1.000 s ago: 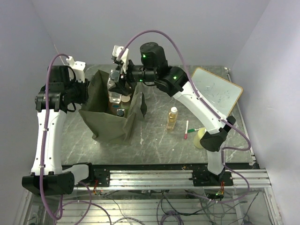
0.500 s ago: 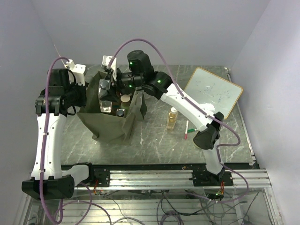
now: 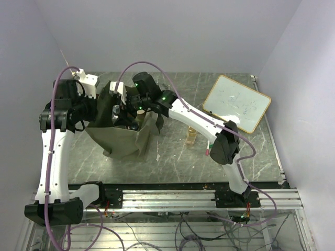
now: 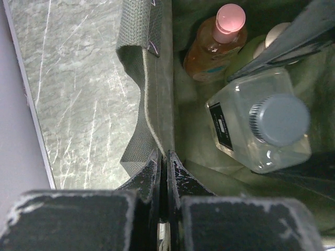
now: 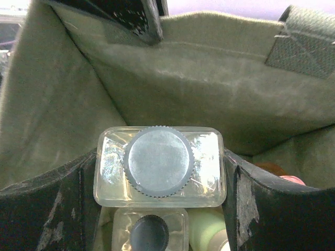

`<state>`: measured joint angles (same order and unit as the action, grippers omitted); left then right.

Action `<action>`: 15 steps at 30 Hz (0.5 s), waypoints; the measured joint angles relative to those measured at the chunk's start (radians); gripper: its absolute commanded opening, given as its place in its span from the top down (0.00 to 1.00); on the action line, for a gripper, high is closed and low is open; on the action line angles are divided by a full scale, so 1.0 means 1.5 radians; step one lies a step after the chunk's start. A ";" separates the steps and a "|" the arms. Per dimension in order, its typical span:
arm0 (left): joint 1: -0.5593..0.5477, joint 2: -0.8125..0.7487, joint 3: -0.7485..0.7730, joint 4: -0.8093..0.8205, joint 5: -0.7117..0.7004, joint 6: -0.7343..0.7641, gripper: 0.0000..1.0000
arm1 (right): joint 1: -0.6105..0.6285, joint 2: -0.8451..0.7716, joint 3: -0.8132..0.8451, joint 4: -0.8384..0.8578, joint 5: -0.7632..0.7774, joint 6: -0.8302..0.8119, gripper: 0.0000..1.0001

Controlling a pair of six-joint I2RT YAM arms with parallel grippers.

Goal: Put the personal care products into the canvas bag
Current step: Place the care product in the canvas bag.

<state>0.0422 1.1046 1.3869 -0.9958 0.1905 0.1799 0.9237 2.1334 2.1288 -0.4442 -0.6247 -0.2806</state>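
Observation:
The olive canvas bag (image 3: pixel 123 137) stands open at the left of the table. My left gripper (image 4: pixel 163 157) is shut on the fabric of the bag's left rim, beside a strap handle (image 4: pixel 137 31). My right gripper (image 5: pixel 159 167) reaches down inside the bag, shut on a clear square bottle with a grey cap (image 5: pixel 158 162). Under it lie another clear bottle with a dark cap (image 5: pixel 149 232) and a pale green bottle (image 5: pixel 209 232). An orange bottle with a pink cap (image 4: pixel 215 44) also lies in the bag. One amber bottle (image 3: pixel 191 135) stands on the table to the right of the bag.
A white-faced whiteboard (image 3: pixel 238 103) lies at the back right. A marker pen (image 3: pixel 207 150) lies by the right arm's elbow and a thin red pen (image 3: pixel 157 155) lies just right of the amber bottle. The right arm spans the table above the amber bottle.
My right gripper has carried the clear bottle left and down into the bag. My left gripper has closed on the bag's rim.

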 measured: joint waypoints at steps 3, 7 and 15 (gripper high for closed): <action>0.001 -0.002 -0.002 -0.001 0.009 0.009 0.93 | -0.002 0.017 -0.005 0.007 0.000 -0.008 1.00; 0.002 -0.004 -0.002 -0.001 0.019 0.017 0.93 | -0.008 0.037 -0.009 0.020 0.001 -0.013 1.00; 0.009 -0.004 -0.003 -0.001 0.035 0.025 0.93 | -0.028 0.047 -0.039 0.031 0.020 -0.026 1.00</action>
<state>0.0559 1.0985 1.3823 -0.9966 0.2428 0.2176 0.8822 2.2044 2.0708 -0.3977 -0.5945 -0.3191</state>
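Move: The clear bottle is in the right hand at the canvas bag's mouth; the free floor for it lies about 4 cm ahead and some 20 cm below. The pink-capped bottle stands roughly 10 cm ahead, the green bottle 6 cm ahead and 8 cm to the right, the dark-capped bottle 2 cm back and 7 cm to the right, all about 15 cm lower. From the left hand, pinching the bag's left rim, that floor is some 11 cm right, 4 cm ahead and 22 cm down. The right hand keeps its grip on the clear bottle and lowers it about 6 cm deeper into the canvas bag, at first almost straight down, then also easing some 3 cm forward towards the pink-capped bottle, with hardly any tilt of the wrist. The left hand stays in place with its fingers shut on the bag's left rim, holding that side while the bottle goes down past the inner wall. ##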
